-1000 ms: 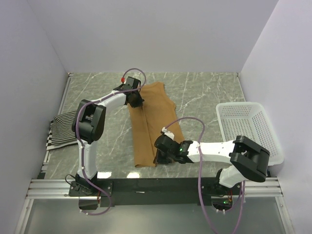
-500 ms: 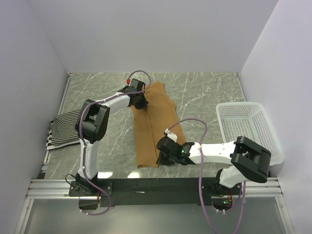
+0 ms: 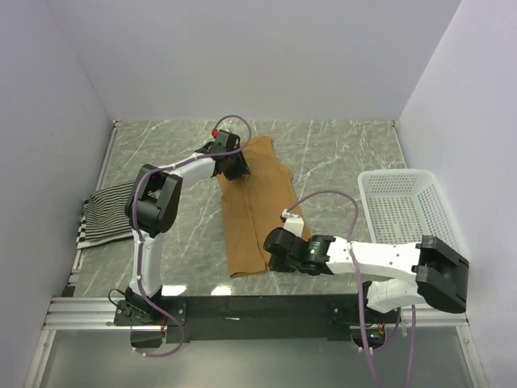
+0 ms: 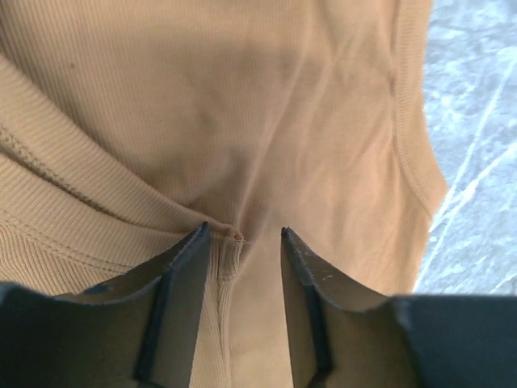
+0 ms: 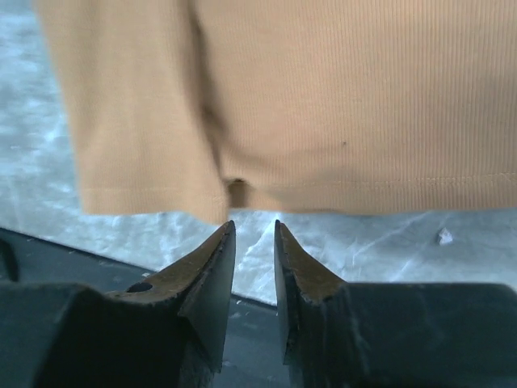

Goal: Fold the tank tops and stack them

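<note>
The plain tan-brown tank top lies lengthwise in the middle of the table, its left side folded over. My left gripper rests on its far left corner. In the left wrist view the jaws stand apart over the ribbed tan cloth, with a small ridge of cloth by the left finger. My right gripper is at the near hem. In the right wrist view it is slightly parted and empty, just short of the hem. A striped pile lies at the left edge; I cannot tell one striped top from two.
A white plastic mesh basket stands at the right edge of the table. The black front rail runs just in front of my right gripper. Grey walls close in the table on the left, back and right.
The left side of the tan top was already folded over. My left gripper moved right along the far edge. My right gripper moved right and back off the hem, letting it go.
</note>
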### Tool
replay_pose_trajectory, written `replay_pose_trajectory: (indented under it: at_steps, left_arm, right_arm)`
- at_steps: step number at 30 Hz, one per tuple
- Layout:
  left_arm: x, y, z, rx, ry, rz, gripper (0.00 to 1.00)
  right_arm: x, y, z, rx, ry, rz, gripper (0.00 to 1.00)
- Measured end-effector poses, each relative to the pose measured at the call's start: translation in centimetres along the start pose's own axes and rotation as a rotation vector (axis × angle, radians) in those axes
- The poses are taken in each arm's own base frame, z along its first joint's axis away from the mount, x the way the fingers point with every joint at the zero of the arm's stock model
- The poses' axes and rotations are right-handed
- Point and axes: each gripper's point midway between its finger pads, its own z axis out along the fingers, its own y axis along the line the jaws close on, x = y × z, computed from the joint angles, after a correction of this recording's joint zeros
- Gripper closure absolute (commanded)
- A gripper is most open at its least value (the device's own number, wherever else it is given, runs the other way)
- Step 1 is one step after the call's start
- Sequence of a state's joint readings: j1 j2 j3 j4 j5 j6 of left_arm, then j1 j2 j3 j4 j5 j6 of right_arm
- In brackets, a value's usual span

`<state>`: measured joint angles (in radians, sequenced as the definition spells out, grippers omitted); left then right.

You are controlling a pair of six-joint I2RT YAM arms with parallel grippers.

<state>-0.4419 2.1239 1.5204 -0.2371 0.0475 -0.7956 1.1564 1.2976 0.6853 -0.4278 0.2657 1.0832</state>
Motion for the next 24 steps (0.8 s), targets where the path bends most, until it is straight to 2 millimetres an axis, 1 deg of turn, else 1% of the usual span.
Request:
replay_pose_trajectory:
  at_steps: [2, 4, 5, 6, 7, 8, 10, 12, 13, 15, 18, 20, 23, 24]
  left_arm:
    - [-0.6, -0.3, -0.4, 0.011, -0.015, 0.003, 0.54]
    - [-1.5, -0.7, -1.2, 0.017, -0.04, -0.001, 0.58]
    - [-2.1, -0.9, -1.7, 0.017, -0.061, -0.006, 0.62]
    - [-2.8, -0.9, -2.4, 0.012, -0.084, -0.016, 0.68]
    - [-3.5, -0.9, -3.2, 0.004, -0.109, -0.03, 0.71]
    - [-4.2, -0.8, -4.2, -0.009, -0.137, -0.046, 0.77]
    - [-5.6, -0.1, -5.9, -0.037, -0.198, -0.079, 0.81]
    - [-6.6, 0.8, -7.1, -0.062, -0.238, -0.108, 0.89]
    - [-6.8, 1.4, -7.3, -0.074, -0.246, -0.122, 0.9]
    - [-7.0, 2.7, -6.9, -0.11, -0.249, -0.14, 0.94]
    - [-6.4, 4.9, -5.2, -0.165, -0.224, -0.15, 0.95]
    - [-5.3, 6.5, -3.5, -0.205, -0.189, -0.148, 0.96]
    - [-3.3, 8.6, -1.0, -0.267, -0.135, -0.14, 0.96]
    - [-3.9, 8.2, -1.0, -0.259, -0.141, -0.13, 0.96]
  right_arm:
    - [-0.9, 0.8, -0.9, -0.004, -0.029, -0.023, 0.67]
    - [-1.7, 2.0, -1.6, -0.02, -0.054, -0.047, 0.67]
    - [-2.2, 2.8, -2.0, -0.03, -0.067, -0.064, 0.67]
    - [-2.7, 3.7, -2.2, -0.043, -0.077, -0.08, 0.67]
    - [-3.0, 4.4, -2.3, -0.052, -0.082, -0.099, 0.68]
    - [-3.4, 5.4, -2.2, -0.06, -0.088, -0.127, 0.68]
    - [-3.5, 6.4, -1.7, -0.063, -0.087, -0.168, 0.68]
    - [-3.4, 7.4, -0.7, -0.061, -0.075, -0.218, 0.68]
    - [-3.2, 7.6, -0.1, -0.054, -0.066, -0.243, 0.69]
    - [-2.8, 7.9, 1.1, -0.036, -0.047, -0.291, 0.69]
    - [-2.1, 7.8, 2.7, -0.011, -0.02, -0.345, 0.69]
    - [-1.5, 7.4, 3.6, 0.006, 0.003, -0.374, 0.69]
    - [-0.6, 7.1, 4.3, 0.012, 0.033, -0.406, 0.69]
    - [-0.2, 7.2, 4.4, 0.008, 0.042, -0.414, 0.69]
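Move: The left hand makes for the brown tank top's left edge below the armhole, some 9 cm to its left, 1 cm ahead and 2 cm below. The folded flap's edge lies just under this hand; the striped stack is about 44 cm left and 15 cm back. For the right hand the hem's left corner lies roughly 11 cm left, level with it and 3 cm below, with the flap edge 2 cm left at that height. The left fingers, already open, come clear of the flap edge, hop left about 9 cm in an arc nearly 8 cm high and shut on the way, so that their closed tips come down onto the tank top's left edge. The right hand makes a lower hop alongside, about 8 cm left over the flap towards the hem's left corner, turning some 20 degrees counter-clockwise, fingers kept partly open. ##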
